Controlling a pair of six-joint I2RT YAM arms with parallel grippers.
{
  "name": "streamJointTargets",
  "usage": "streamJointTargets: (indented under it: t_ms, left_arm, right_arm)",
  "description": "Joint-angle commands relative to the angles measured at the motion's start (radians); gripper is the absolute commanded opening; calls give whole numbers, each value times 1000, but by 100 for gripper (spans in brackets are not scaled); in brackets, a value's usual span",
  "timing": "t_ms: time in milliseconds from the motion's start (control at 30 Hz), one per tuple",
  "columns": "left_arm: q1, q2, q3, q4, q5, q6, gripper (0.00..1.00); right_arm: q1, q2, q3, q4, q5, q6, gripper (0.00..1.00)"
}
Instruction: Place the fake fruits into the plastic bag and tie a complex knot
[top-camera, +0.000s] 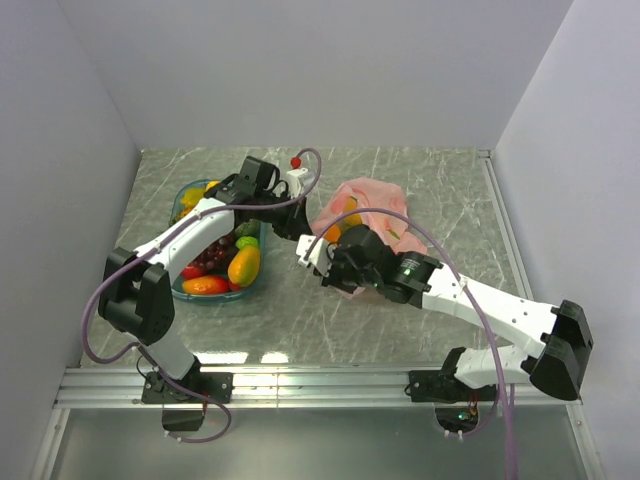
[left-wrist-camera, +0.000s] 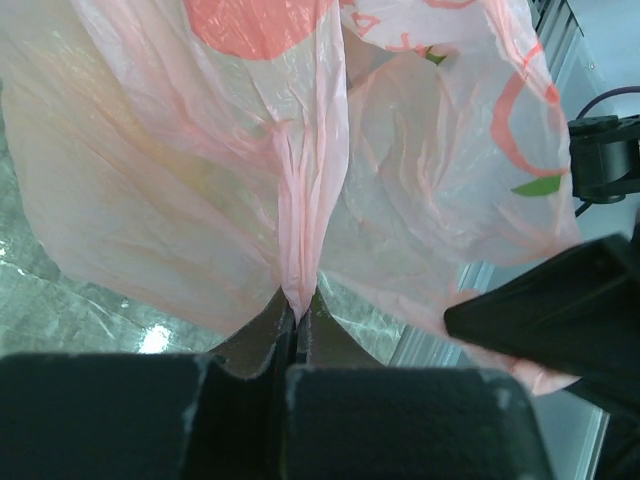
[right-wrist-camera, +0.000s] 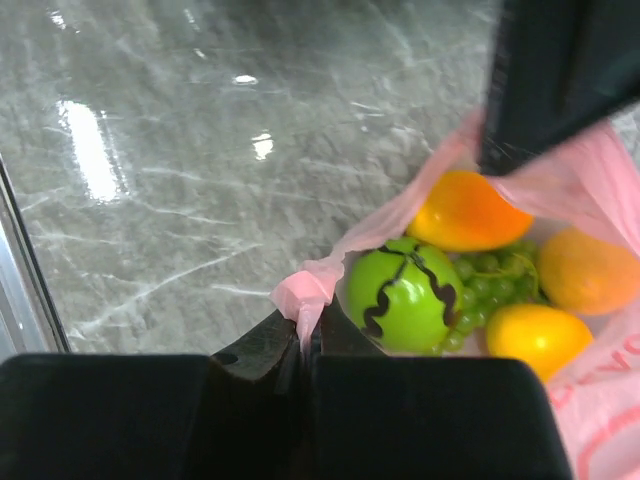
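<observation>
The pink plastic bag (top-camera: 372, 207) lies open right of the table's middle, pulled between both grippers. My left gripper (left-wrist-camera: 297, 312) is shut on a bunched fold of the bag (left-wrist-camera: 300, 180), whose film fills that view. My right gripper (right-wrist-camera: 311, 327) is shut on the bag's rim (right-wrist-camera: 305, 290) at its near-left edge. Inside the bag I see fake fruits: a green watermelon (right-wrist-camera: 400, 295), a mango (right-wrist-camera: 468, 212), green grapes (right-wrist-camera: 497, 277) and two orange-yellow pieces (right-wrist-camera: 588, 270). In the top view the two grippers (top-camera: 290, 228) (top-camera: 316, 252) sit close together at the bag's left side.
A clear teal tray (top-camera: 252, 288) stands left of the bag and holds more fruits: a mango (top-camera: 243, 265), a red-orange piece (top-camera: 205, 285) and purple grapes (top-camera: 208, 258). The left arm reaches over the tray. White walls close in the table on three sides.
</observation>
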Motion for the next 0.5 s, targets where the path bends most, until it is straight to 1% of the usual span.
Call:
streamJointTargets:
  t_ms: [0,100,200,300,467]
  left_arm:
    - [2,-47,67,7,0,4,0]
    - [0,-56,103,-4,-21,7,0]
    - [2,-59,162,-5,-54,7,0]
    - [0,-45,274,-22,-95,-1,0]
    - [2,-53,367,5,-153,-24,0]
  right_arm:
    - [-41,-48,54,-13,-35,31,0]
    - [-76,-97,77,-16,-41,40,0]
    - [-137,-152,117,-35,-47,60,0]
    - [-206,-212,157,-47,-46,82,0]
    - [-279,-339,187,-36,-21,95,0]
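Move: Both hands already grip the plastic bag's rim. The fruit pile inside lies about 12 cm to the left hand's right, 1 cm farther out and some 12 cm below it; the basket's middle is roughly 19 cm to that hand's left, level with it, 12 cm down. From the right hand, the pile is about 11 cm ahead, 6 cm right and 12 cm below, the green melon only 6 cm ahead, 4 cm right, 10 cm down. Upward and gathering speed, both shut grippers draw the bag's rim off the fruit: the left rises about 10 cm while edging forward, the right some 13 cm while swinging right, away from the left hand, and slightly forward. The right fingers tip up towards level and turn clockwise by about 15 degrees; the left wrist rolls about as much. Both keep their pinch. ##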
